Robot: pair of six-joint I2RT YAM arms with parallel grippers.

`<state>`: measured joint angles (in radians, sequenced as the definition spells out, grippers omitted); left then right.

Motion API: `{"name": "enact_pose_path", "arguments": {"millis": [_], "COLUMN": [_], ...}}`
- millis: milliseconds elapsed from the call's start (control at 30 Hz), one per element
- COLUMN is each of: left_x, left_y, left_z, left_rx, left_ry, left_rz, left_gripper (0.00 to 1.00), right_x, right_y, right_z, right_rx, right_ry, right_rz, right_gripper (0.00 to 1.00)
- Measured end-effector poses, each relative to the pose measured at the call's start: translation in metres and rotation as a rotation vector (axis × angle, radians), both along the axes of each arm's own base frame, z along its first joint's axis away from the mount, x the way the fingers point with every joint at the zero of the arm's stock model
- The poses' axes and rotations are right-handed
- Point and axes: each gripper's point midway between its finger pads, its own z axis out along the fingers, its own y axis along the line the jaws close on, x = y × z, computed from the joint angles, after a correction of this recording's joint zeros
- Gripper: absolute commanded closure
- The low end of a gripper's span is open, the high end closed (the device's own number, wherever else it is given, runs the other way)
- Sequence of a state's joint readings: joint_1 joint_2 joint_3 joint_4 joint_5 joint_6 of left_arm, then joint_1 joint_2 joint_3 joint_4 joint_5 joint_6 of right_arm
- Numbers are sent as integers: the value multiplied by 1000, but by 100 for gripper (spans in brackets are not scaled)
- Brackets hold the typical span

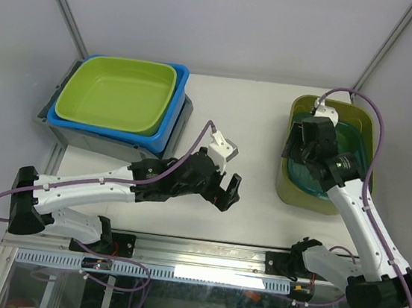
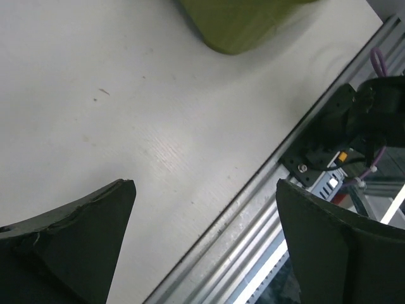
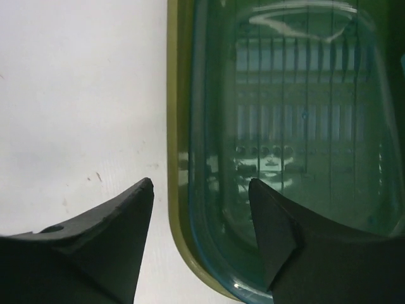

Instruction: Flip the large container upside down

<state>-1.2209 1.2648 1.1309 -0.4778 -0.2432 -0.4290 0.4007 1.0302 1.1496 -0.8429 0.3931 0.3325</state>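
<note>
An olive-green container [image 1: 290, 191] stands upright at the right of the table, with a teal container [image 1: 354, 147] nested inside it. My right gripper [image 1: 292, 148] is open over the olive container's left rim. In the right wrist view the gripper [image 3: 201, 183] has one finger over the white table and the other over the teal container [image 3: 297, 126], with the olive rim [image 3: 177, 126] between them. My left gripper [image 1: 225, 192] is open and empty above the table's front middle. In the left wrist view the gripper [image 2: 205, 190] faces bare table, with an olive corner [image 2: 240, 22] at the top.
A lime-green tub [image 1: 116, 90] sits nested in a blue tub [image 1: 165, 130] on a grey bin [image 1: 80, 138] at the back left. An aluminium rail [image 1: 201, 255] runs along the table's near edge, also in the left wrist view [image 2: 253, 221].
</note>
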Motion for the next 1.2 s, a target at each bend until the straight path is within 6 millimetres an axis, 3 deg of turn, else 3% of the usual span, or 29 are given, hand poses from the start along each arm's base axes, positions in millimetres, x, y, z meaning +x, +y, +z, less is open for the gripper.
{"name": "enact_pose_path", "arguments": {"millis": [100,233,633,833,1067,1200], "left_x": [-16,-25,-25,-25,-25,-26], "left_y": [-9,-23,-36,-37,-35,-33], "left_z": [-12,-17,-33,-34,-40,-44], "left_rx": [2,-21,-5,-7,6,14], "left_ry": [37,60,76,77,82,87], "left_rz": [-31,-55,-67,-69,-68,-65], "left_gripper": [1,1,1,1,1,1], "right_x": [-2,-11,-40,-40,-34,-28], "right_y": [-3,-2,1,2,4,8], "right_z": [-16,-20,-28,-42,-49,-50], "right_rx": [-19,-20,-48,-64,-70,-58], "right_ry": [80,126,265,319,329,315], "right_rz": [14,51,162,178,178,185], "right_gripper": [36,40,43,56,54,68]}}
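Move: Just beneath the right hand, some 5 cm down and about 1 cm left, runs the large container's left rim; the large container's middle is about 3 cm ahead, 12 cm right and 13 cm below. The teal container sits nested in it, its middle some 3 cm ahead, 13 cm right and 11 cm below. From the left hand, the large container lies about 16 cm ahead, 32 cm right and 12 cm below. Lowering about 5 cm onto the large container's left rim, the right hand first draws back some 4 cm along the rim, then eases forward slightly, tipping its fingers about 20 degrees further down, turning slightly counter-clockwise and partly closing them around the two nested rims. The left hand, wide open over the table, sinks about 4 cm while shifting right and slightly back, then nearly stops. ##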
